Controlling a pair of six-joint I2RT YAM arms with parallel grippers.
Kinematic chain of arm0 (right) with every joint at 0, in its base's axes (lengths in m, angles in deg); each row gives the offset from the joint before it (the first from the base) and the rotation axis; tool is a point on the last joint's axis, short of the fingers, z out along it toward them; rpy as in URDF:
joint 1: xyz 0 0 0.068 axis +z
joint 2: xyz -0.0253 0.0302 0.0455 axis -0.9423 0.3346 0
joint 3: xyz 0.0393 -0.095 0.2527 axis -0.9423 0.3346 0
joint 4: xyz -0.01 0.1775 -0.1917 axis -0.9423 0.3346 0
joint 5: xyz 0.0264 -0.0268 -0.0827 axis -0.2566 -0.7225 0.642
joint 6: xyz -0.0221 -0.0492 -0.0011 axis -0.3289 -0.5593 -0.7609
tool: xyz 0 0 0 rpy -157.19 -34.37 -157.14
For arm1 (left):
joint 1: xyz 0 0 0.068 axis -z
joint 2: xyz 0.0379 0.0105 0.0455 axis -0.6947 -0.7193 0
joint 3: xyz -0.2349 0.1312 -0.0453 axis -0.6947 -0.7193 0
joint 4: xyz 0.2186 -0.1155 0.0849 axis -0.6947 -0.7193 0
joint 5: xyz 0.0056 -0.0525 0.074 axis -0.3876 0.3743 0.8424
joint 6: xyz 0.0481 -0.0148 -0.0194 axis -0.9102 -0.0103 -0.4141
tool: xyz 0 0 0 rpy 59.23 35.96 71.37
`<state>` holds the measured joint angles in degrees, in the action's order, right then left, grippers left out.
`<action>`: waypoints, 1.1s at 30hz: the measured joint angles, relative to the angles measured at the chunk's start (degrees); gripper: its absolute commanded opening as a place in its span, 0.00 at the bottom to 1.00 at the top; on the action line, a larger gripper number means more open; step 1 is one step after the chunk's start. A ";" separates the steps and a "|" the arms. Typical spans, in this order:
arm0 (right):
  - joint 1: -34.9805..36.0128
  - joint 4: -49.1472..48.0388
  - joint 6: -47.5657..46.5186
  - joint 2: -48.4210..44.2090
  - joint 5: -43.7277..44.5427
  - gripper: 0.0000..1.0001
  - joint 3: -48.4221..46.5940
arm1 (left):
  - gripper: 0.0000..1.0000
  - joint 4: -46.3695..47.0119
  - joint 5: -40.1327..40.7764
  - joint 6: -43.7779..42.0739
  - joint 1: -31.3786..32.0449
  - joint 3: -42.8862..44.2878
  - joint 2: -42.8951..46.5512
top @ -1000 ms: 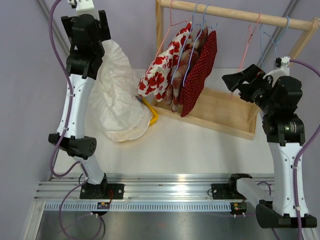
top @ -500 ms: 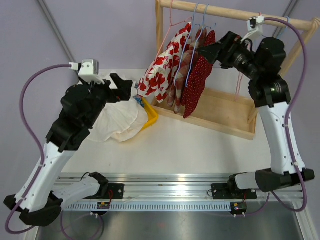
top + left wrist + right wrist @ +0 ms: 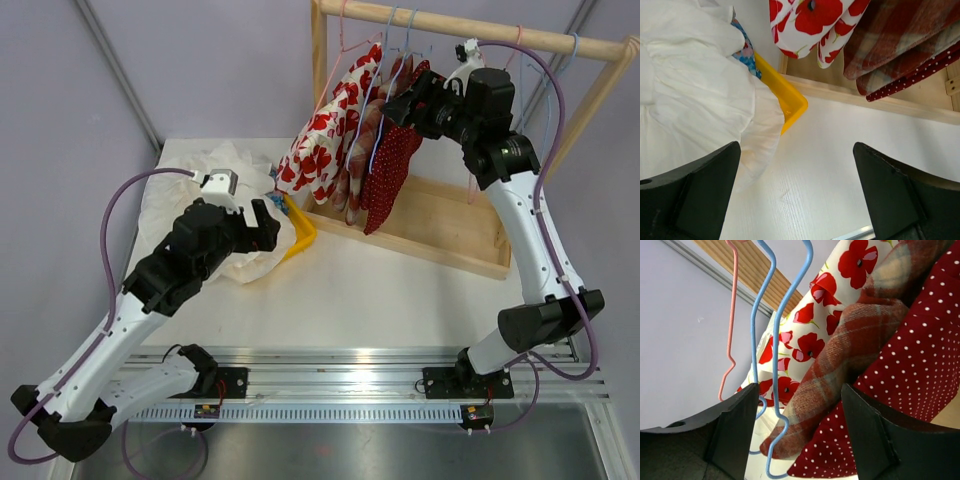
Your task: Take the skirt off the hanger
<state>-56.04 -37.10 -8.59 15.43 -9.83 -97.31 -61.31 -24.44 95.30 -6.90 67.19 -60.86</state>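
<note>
Three skirts hang on wire hangers from the wooden rail (image 3: pixel 480 32): a white poppy-print skirt (image 3: pixel 320 140), a plaid skirt (image 3: pixel 362 135) and a red polka-dot skirt (image 3: pixel 393 170). My right gripper (image 3: pixel 400 105) is partly open and closing, right beside their upper parts. In the right wrist view the plaid skirt (image 3: pixel 850 345) and a blue hanger (image 3: pixel 777 340) lie between the open jaws (image 3: pixel 797 425), with the polka-dot skirt (image 3: pixel 910 375) beside them. My left gripper (image 3: pixel 262 225) is open and empty, well above the table and a white garment (image 3: pixel 190 200).
A yellow basket (image 3: pixel 300 225) lies at the white garment's edge, against the wooden rack base (image 3: pixel 450 235). It also shows in the left wrist view (image 3: pixel 782 97). Empty pink and blue hangers (image 3: pixel 500 70) hang further right on the rail. A wooden post (image 3: pixel 319 60) stands at the left.
My left arm came down from high up toward the table by the white garment. My right arm swung left to the hanging skirts.
</note>
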 measured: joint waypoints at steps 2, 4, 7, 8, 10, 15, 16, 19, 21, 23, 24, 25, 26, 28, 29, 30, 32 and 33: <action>0.70 -0.42 0.00 0.96 0.50 0.72 -0.74 | 0.99 -0.15 -0.04 0.39 0.33 -0.83 0.83; 1.25 -1.03 0.02 1.81 1.01 0.64 -1.07 | 0.99 -0.22 -0.09 0.66 0.48 -1.03 1.44; 1.66 -1.46 0.04 2.80 1.46 0.59 -1.09 | 0.99 0.02 -0.11 0.79 0.59 -1.03 1.88; 1.73 -1.49 0.02 3.15 1.66 0.58 -1.16 | 0.99 0.04 -0.11 0.79 0.59 -1.03 1.88; 1.86 -1.55 0.04 3.82 1.99 0.55 -1.44 | 0.99 0.04 -0.13 0.79 0.74 -1.03 1.88; 2.34 -2.49 0.04 5.14 2.75 0.37 -2.14 | 0.99 0.52 -0.17 0.79 0.96 -1.51 1.88; 2.45 -2.78 0.24 5.31 2.84 0.36 -2.16 | 0.99 0.63 -0.17 0.79 1.07 -1.84 1.88; 2.75 -2.89 0.42 5.66 2.91 0.23 -2.21 | 0.99 0.68 -0.22 0.79 1.42 -2.78 1.88; 3.02 -3.28 0.79 5.88 2.93 0.06 -2.23 | 0.99 0.68 -0.28 0.79 1.66 -2.99 1.86; 3.21 -3.52 0.63 6.05 2.89 0.00 -2.47 | 0.99 0.96 -0.35 0.79 1.97 -2.99 1.86; 3.28 -3.43 0.68 6.16 2.89 0.00 -2.89 | 0.99 1.16 -0.35 0.79 2.10 -2.99 1.86; 3.39 -3.28 0.74 6.16 2.89 0.00 -3.15 | 0.99 1.27 -0.37 0.79 2.25 -2.99 1.86; 3.50 -2.86 0.74 6.16 2.91 0.00 -3.45 | 0.99 1.29 -0.39 0.79 2.45 -2.99 1.75; 3.65 -1.79 0.70 6.14 3.04 0.00 -4.09 | 0.99 1.27 -0.57 0.70 3.06 -2.91 1.46; 3.74 -0.94 0.46 6.01 3.52 0.00 -4.46 | 0.99 0.94 -0.59 0.57 3.48 -2.49 0.90; 3.76 0.11 0.20 5.81 4.09 0.00 -4.94 | 0.99 0.46 -0.52 0.39 4.17 -1.49 -0.04; 3.76 2.12 -0.42 4.68 5.55 0.00 -5.27 | 0.99 0.15 -0.50 -0.24 5.81 1.18 -2.56; 3.76 3.56 -0.72 3.80 6.36 0.00 -5.33 | 0.99 -0.13 -0.42 -0.66 6.86 3.13 -4.26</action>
<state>-52.28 -33.54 -9.31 19.23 -3.47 -102.64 -61.44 -24.86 94.64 -0.04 70.31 -65.12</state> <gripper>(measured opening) 0.022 0.987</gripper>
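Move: Just ahead of the right hand, the near blue hanger's wire, holding the dotted red skirt, stands between the open fingers, about 3 cm forward, 3 cm left and 1 cm below. The dotted skirt's middle is some 2 cm ahead, neither left nor right, 12 cm below; the plaid skirt is about 4 ahead, 5 left, 11 below. From the left hand, that hanger wire lies roughly 19 cm ahead, 24 right and 12 up. Reaching forward and left about 4 cm and sinking slightly, the right hand brings its half-closing fingers around the near blue hanger's wire and pinches it shut, then draws back and right some 2.5 cm with it. The left hand, empty and wide open, stays almost put, then swings about 3 cm right towards the dotted skirt, turning slightly clockwise. ##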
